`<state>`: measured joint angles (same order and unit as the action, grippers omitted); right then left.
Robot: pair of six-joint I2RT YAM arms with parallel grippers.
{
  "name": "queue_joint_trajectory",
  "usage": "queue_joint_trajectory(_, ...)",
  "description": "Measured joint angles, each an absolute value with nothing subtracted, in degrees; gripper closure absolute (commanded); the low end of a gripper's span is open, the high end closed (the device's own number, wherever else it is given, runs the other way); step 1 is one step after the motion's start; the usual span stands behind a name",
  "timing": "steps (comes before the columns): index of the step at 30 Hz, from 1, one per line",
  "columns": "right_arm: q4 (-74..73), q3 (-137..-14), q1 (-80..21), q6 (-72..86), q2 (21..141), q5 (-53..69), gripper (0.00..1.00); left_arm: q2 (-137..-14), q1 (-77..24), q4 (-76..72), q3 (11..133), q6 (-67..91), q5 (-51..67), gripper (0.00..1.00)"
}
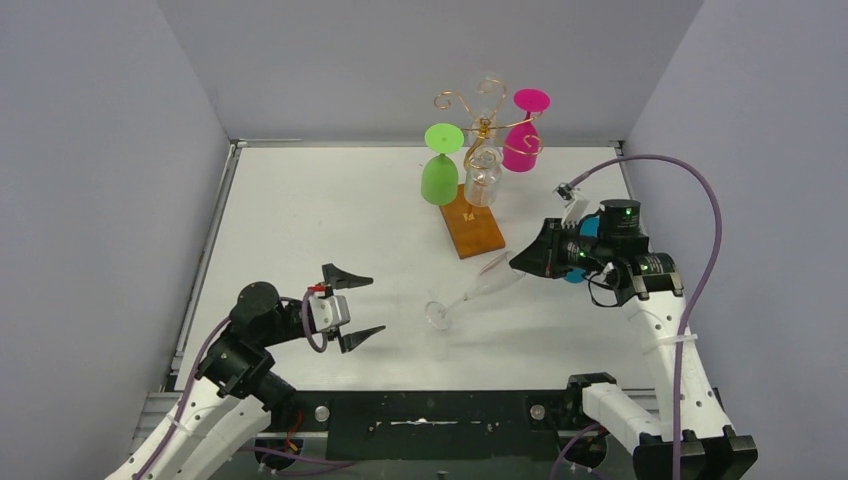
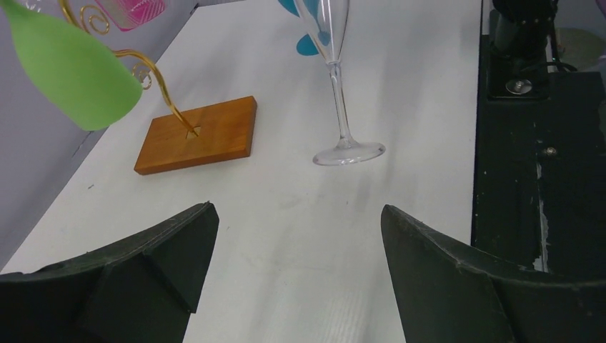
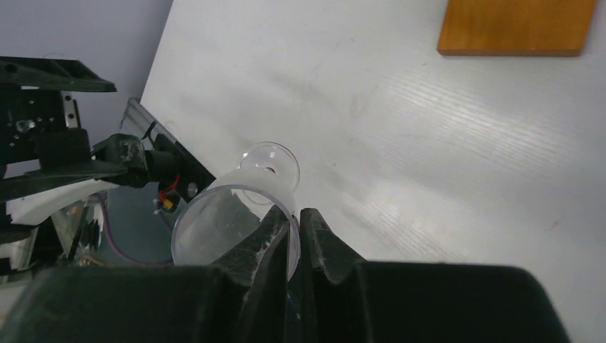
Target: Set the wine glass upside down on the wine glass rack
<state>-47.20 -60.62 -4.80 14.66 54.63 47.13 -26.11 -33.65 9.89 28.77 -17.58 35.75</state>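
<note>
A clear wine glass [image 1: 470, 292] hangs tilted over the middle of the table, its round foot [image 1: 437, 314] pointing at the left arm and well above the tabletop. My right gripper [image 1: 515, 262] is shut on the rim of the wine glass [image 3: 229, 218], one finger inside the bowl and one outside. My left gripper [image 1: 377, 305] stands open and holds nothing, a short way left of the foot; in its wrist view the wine glass [image 2: 337, 86] lies ahead of the left gripper [image 2: 298, 209]. The wine glass rack [image 1: 483, 130] of gold wire rises from a wooden base [image 1: 472, 228] behind the glass.
A green glass [image 1: 440, 170], a pink glass [image 1: 522, 140] and a clear glass [image 1: 483, 178] hang upside down on the rack. Grey walls close in the table on three sides. A black bar [image 2: 543, 143] runs along the near edge.
</note>
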Motion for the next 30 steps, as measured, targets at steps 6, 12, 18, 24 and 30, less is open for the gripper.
queue_joint_trajectory(6,-43.2,-59.0,-7.5,17.4,54.6,56.0,1.00,-26.1,-33.6,10.7,28.8,-22.5,42.0,0.27)
queue_joint_trajectory(12,-36.4,-57.9,-10.6,22.8,54.3,62.4,1.00,-25.9,-33.6,11.1,28.8,-27.1,47.8,0.49)
queue_joint_trajectory(18,-31.1,-57.1,-13.7,28.4,54.8,65.8,1.00,-26.0,-33.6,11.4,28.8,-30.4,53.1,0.58)
queue_joint_trajectory(24,-24.1,-55.8,-16.6,34.0,55.1,67.3,1.00,-28.4,-33.6,14.0,28.8,-34.2,56.5,0.57)
queue_joint_trajectory(30,-21.7,-55.7,-19.8,35.7,57.3,67.1,1.00,-29.1,-33.6,14.5,28.8,-35.4,58.7,0.65)
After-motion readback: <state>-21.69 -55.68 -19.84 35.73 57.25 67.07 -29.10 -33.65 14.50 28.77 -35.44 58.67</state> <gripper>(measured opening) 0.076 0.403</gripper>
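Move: The right hand already pinches the clear wine glass by its bowl rim, foot slanting left and down. It is bound for the left gripper, about 27 cm to its left, 5 cm back and 3 cm lower. The wooden rack base lies some 18 cm ahead, 6 cm left and 25 cm down. From the left hand, the glass foot is about 12 cm right, 2 cm ahead and 6 cm lower; the rack base is 22 cm ahead, 21 cm right and 22 cm down. Leftwards by about 8 cm, and also back and up some 5 cm each, the right hand carries the glass foot-first towards the left gripper, swinging counter-clockwise as its left side rises, and keeps its pinch. The left hand draws back about 5 cm, turns some 25 degrees clockwise and narrows its fingers to about half their gap, dipping slightly at the end. ##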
